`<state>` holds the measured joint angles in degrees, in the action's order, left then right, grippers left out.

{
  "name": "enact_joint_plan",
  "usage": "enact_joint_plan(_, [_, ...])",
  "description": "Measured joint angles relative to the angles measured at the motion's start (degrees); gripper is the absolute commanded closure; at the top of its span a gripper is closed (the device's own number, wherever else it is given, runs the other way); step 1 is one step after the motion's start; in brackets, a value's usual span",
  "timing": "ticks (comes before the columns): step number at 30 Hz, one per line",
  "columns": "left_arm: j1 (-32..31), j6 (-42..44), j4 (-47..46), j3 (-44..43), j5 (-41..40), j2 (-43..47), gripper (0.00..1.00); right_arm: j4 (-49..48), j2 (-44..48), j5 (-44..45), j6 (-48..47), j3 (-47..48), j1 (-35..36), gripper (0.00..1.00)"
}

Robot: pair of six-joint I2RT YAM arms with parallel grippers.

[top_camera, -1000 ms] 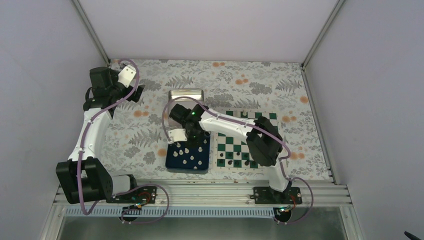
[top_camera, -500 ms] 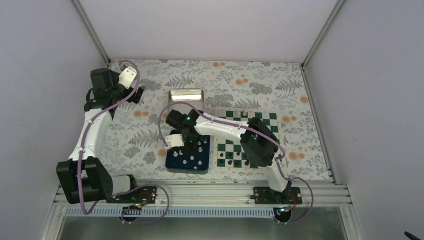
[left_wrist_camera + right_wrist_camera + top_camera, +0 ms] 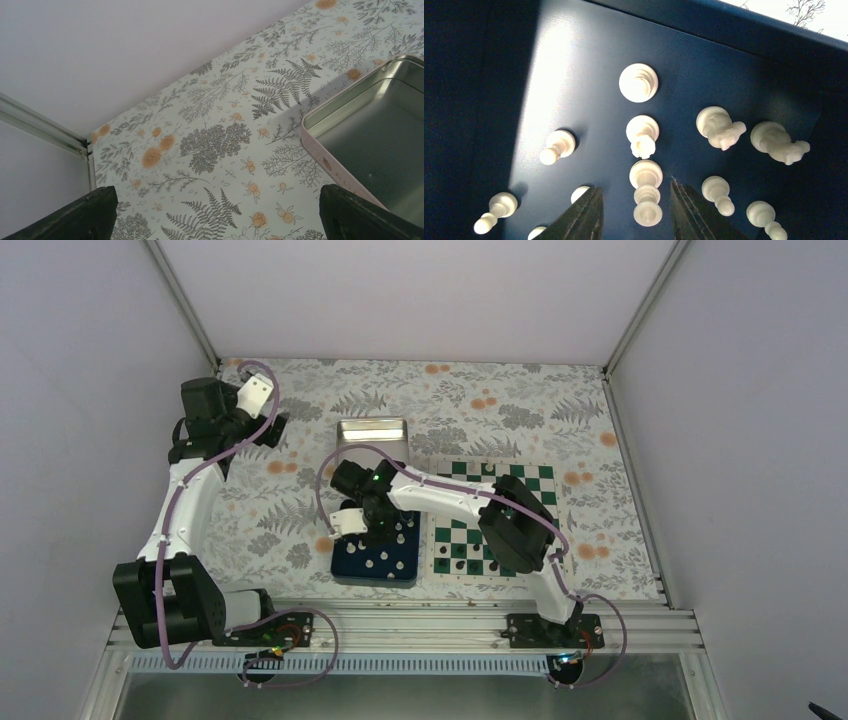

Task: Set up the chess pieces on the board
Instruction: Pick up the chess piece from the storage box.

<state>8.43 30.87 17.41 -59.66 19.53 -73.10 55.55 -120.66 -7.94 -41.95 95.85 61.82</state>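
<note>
Several white chess pieces stand in the dark blue tray [image 3: 345, 565]; in the right wrist view they show from above on the tray floor [image 3: 574, 90]. My right gripper [image 3: 380, 533] is down inside the tray. Its open fingers [image 3: 586, 210] stand on either side of one upright white piece [image 3: 646, 197] without touching it. The green and white board [image 3: 520, 480] lies right of the tray, with a few dark pieces near its front edge. My left gripper [image 3: 268, 428] is open and empty, held above the patterned table at the far left.
A shiny metal tin [image 3: 371, 432] sits behind the tray; its corner shows in the left wrist view [image 3: 380, 130]. White knights [image 3: 720, 128] and pawns crowd around the straddled piece. The right arm lies across the board's middle.
My right gripper has moved slightly down in the tray, around a white piece. The left arm has not moved.
</note>
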Motion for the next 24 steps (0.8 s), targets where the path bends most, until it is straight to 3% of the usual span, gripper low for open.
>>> enact_joint_plan(7, [0.2, 0.0, -0.4, 0.2, 0.0, 0.0, 0.0, -0.4, -0.8, 0.6, 0.0, -0.2, 0.0, 0.69])
enact_joint_plan(14, [0.3, 0.0, -0.9, 0.9, 0.0, 0.1, 0.0, -0.7, -0.9, 1.1, 0.0, -0.2, -0.2, 0.95])
enact_joint_plan(24, [0.5, 0.0, -1.0, 0.9, 0.0, 0.1, 0.0, 0.8, -0.4, 1.2, 0.2, 0.2, -0.9, 0.96])
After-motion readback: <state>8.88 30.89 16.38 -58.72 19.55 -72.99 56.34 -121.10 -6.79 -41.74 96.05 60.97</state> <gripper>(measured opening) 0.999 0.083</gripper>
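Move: The upright chess piece lies between the right hand's open fingers, its middle about 2 cm below the hand point. A scalloped piece stands about 2 cm left and 1 cm back; a pawn 4 cm straight ahead; a knight some 3 cm ahead and 5 cm left; another pawn 3 cm back and 3 cm right. From the idle left hand, the piece is roughly 22 cm back, 22 cm right and 22 cm below. Right hand sinks about 1 cm, edging forward, pinches the chess piece's upper part, then starts up and right. ##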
